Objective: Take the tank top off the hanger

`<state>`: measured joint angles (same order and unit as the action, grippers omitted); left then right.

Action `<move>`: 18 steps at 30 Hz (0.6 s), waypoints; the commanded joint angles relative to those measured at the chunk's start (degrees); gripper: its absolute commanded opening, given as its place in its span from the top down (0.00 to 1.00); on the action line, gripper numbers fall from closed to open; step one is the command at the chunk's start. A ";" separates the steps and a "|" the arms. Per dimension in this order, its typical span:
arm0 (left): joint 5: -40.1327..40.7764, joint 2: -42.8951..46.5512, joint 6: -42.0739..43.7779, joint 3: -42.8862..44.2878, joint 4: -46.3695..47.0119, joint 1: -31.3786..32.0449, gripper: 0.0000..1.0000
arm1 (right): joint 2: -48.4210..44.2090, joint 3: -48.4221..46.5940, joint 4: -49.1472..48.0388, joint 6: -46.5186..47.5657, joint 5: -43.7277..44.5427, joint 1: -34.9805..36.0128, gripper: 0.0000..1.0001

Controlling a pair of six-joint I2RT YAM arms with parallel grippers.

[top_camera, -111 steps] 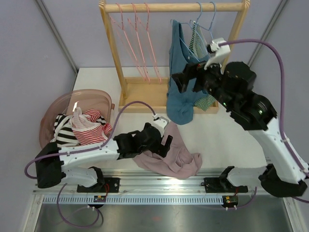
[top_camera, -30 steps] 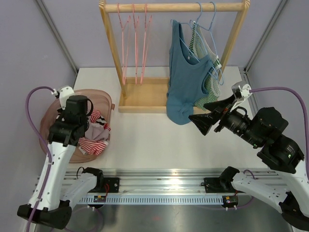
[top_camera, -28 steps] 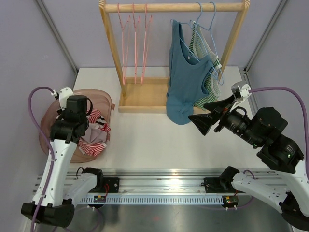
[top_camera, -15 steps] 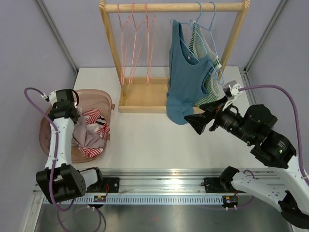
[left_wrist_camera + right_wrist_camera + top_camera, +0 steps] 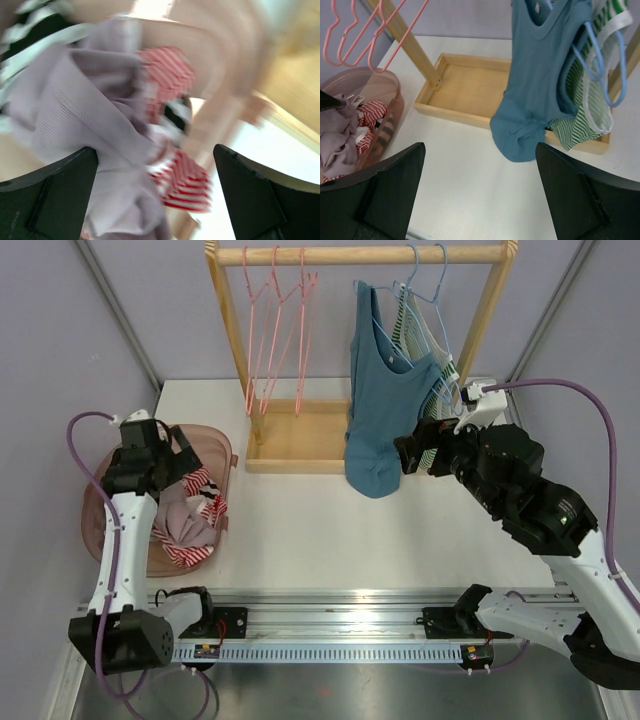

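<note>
A blue tank top (image 5: 382,400) hangs on a light blue hanger (image 5: 412,280) on the wooden rack (image 5: 360,255); its hem rests near the rack's base. It also shows in the right wrist view (image 5: 540,80). A green-striped top (image 5: 432,405) hangs behind it. My right gripper (image 5: 415,452) is open and empty, just right of the blue top's lower part. My left gripper (image 5: 175,440) is open and empty above the pink basket (image 5: 120,465), over a lilac garment (image 5: 75,115) and a red-striped one (image 5: 182,182).
Three empty pink hangers (image 5: 280,320) hang at the rack's left. The rack's wooden base tray (image 5: 300,435) lies on the white table (image 5: 320,530). The basket holds several clothes, with a black-striped one at its far side.
My right gripper has moved down close to the blue top. My left arm has swung over the basket, where the lilac garment lies. The pink hangers are swinging.
</note>
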<state>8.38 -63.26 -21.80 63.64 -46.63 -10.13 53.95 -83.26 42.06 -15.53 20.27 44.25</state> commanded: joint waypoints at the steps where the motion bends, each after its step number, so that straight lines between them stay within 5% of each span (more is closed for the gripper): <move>1: -9.09 3.24 5.27 6.74 1.90 8.88 0.01 | 1.24 -4.01 -0.40 2.87 8.99 0.22 0.01; 7: 0.76 4.38 2.91 8.26 -0.30 13.12 0.01 | 8.35 -9.71 2.14 5.16 16.03 0.22 0.01; 11: -14.81 9.71 3.52 4.85 3.03 13.21 0.01 | 13.10 -14.81 3.11 6.83 17.86 -0.39 0.01; 14: -24.61 14.47 3.00 1.94 5.93 14.96 0.01 | 16.53 -20.95 3.99 7.53 11.50 -5.91 0.00; 18: -27.63 24.65 3.08 -5.08 9.18 20.04 0.01 | 22.58 -27.64 5.31 10.68 7.42 -9.88 0.02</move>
<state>-10.52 -44.47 -19.05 62.04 -42.65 7.16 74.32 -105.01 46.89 -8.40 31.00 35.59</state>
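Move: The teal tank top hangs about 24 cm ahead of the open right hand, 2 cm to its right and 14 cm lower; the green-striped one is some 8 cm to its right and 2 cm farther out, at the same height. The left hand, already open, is above the mauve top in the bin, which lies about 12 cm below and 3 cm back, directly in line sideways; the teal top is 20 cm ahead, 50 right and 5 above that hand. The right hand reaches forward about 9 cm towards the hanging teal tank top, rising a little and easing slightly right as it turns some 15 degrees clockwise, its fingers open and still short of the cloth. Meanwhile the left hand, staying open, swings right and up out of the clothes bin, roughly 14 cm across and 9 up, first edging forward and then drawing back, while it turns about 35 degrees clockwise and its fingers tip up towards the rack. ##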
